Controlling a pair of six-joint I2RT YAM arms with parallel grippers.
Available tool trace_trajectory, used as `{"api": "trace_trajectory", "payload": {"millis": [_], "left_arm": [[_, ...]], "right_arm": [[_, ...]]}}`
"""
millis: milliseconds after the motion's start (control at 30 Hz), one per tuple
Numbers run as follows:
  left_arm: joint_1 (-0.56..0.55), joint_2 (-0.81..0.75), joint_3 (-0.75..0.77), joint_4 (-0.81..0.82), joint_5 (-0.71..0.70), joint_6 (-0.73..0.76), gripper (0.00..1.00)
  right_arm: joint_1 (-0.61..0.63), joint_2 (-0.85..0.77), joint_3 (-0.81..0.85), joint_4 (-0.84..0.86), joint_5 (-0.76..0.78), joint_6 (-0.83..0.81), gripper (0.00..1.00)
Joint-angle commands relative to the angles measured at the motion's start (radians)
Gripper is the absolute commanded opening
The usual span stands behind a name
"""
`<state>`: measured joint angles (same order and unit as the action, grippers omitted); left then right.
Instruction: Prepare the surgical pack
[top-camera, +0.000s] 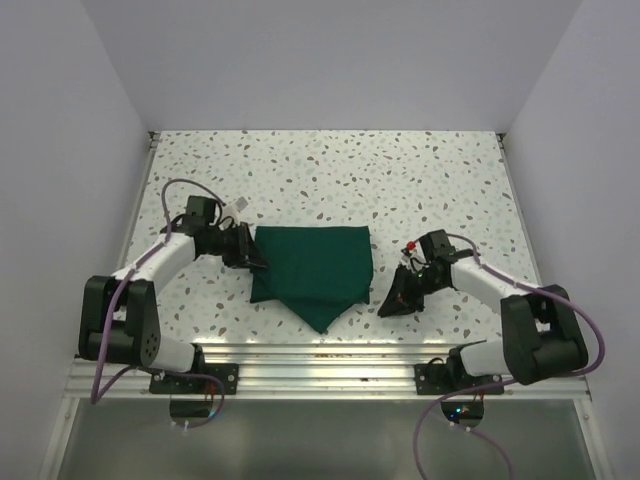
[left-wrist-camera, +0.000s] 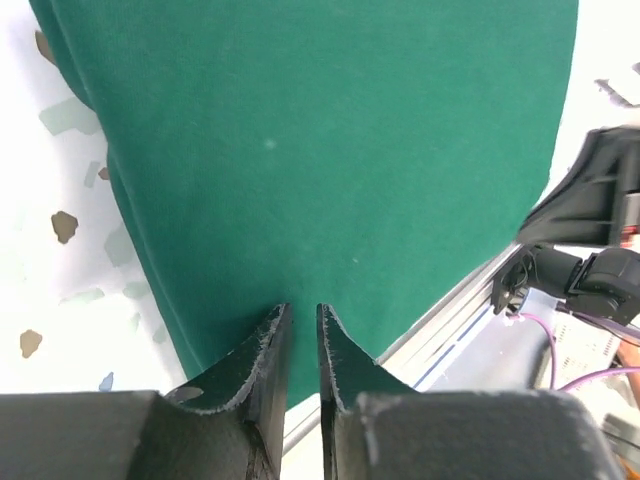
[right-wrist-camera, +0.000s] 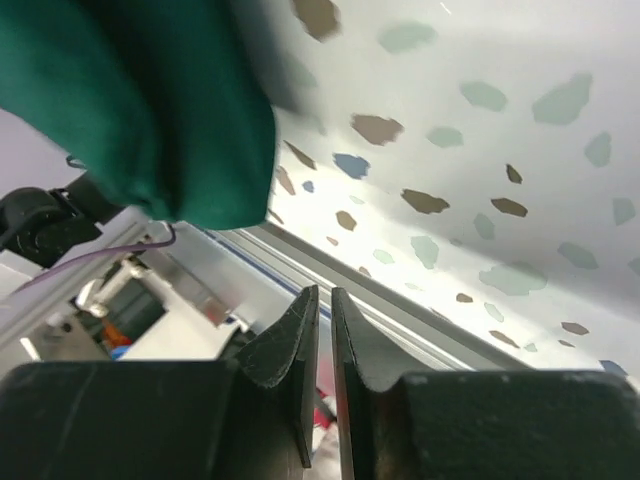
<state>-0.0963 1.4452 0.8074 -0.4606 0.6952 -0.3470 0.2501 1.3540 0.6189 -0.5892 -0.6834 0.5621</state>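
Observation:
The surgical pack, a dark green drape (top-camera: 315, 268), lies folded on the speckled table with one corner pointing at the near edge. My left gripper (top-camera: 258, 262) sits at its left edge. In the left wrist view the drape (left-wrist-camera: 320, 150) fills much of the frame, and the left gripper (left-wrist-camera: 303, 308) hovers just over its near border, jaws a narrow gap apart with nothing between them. My right gripper (top-camera: 392, 305) is off the drape's right side, near the table's front. The right wrist view shows the right gripper (right-wrist-camera: 324, 290) barely parted and empty, a bunched drape corner (right-wrist-camera: 150, 110) well ahead of it.
An aluminium rail (top-camera: 320, 352) runs along the table's near edge just below the drape's point. White walls close in the table on the left, the back and the right. A small white piece is fixed to the left wrist. The right arm (left-wrist-camera: 590, 230) shows in the left wrist view.

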Motion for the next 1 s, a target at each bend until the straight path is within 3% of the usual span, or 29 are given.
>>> {"api": "trace_trajectory", "payload": {"millis": [0,300,533,800,967], "left_arm": [[0.007,-0.081,0.030,-0.039,-0.043,0.014,0.20],[0.009,-0.252,0.078,-0.110,-0.313,0.002,0.31],[-0.006,-0.275,0.081,-0.127,-0.387,0.026,0.31],[-0.143,-0.287,0.131,-0.148,-0.483,0.072,0.41],[-0.276,-0.240,0.205,-0.147,-0.597,0.098,0.47]], "right_arm": [[0.017,0.014,-0.062,0.107,-0.082,0.100,0.14],[0.115,0.145,-0.100,0.434,-0.111,0.321,0.12],[0.117,0.249,-0.010,0.667,-0.081,0.516,0.11],[0.037,0.516,0.333,0.531,-0.104,0.412,0.11],[0.006,0.720,0.717,0.310,-0.068,0.303,0.13]]}}
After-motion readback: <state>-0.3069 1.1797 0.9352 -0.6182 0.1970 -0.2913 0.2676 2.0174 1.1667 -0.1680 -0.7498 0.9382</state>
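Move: From the right gripper, the middle of the bunched green drape lies about 20 cm left and 10 cm ahead, a little lower. Its near right corner is some 6 cm left and 2 cm ahead; the loose tip at its near side is about 18 cm left and 6 cm back. From the left gripper, over the drape's left part, the drape's middle is roughly 14 cm right, 2 cm back and 5 cm below. Dip the closed right fingers beside the drape's near right corner, going back and down a couple of centimetres and bearing left, then sweep forward about 22 cm at rising speed, drifting left, to bring them against its right edge. Meanwhile raise the left gripper some 6 cm clear of the drape, opening its fingers partway and swinging them about 30 degrees to point more down and forward. ##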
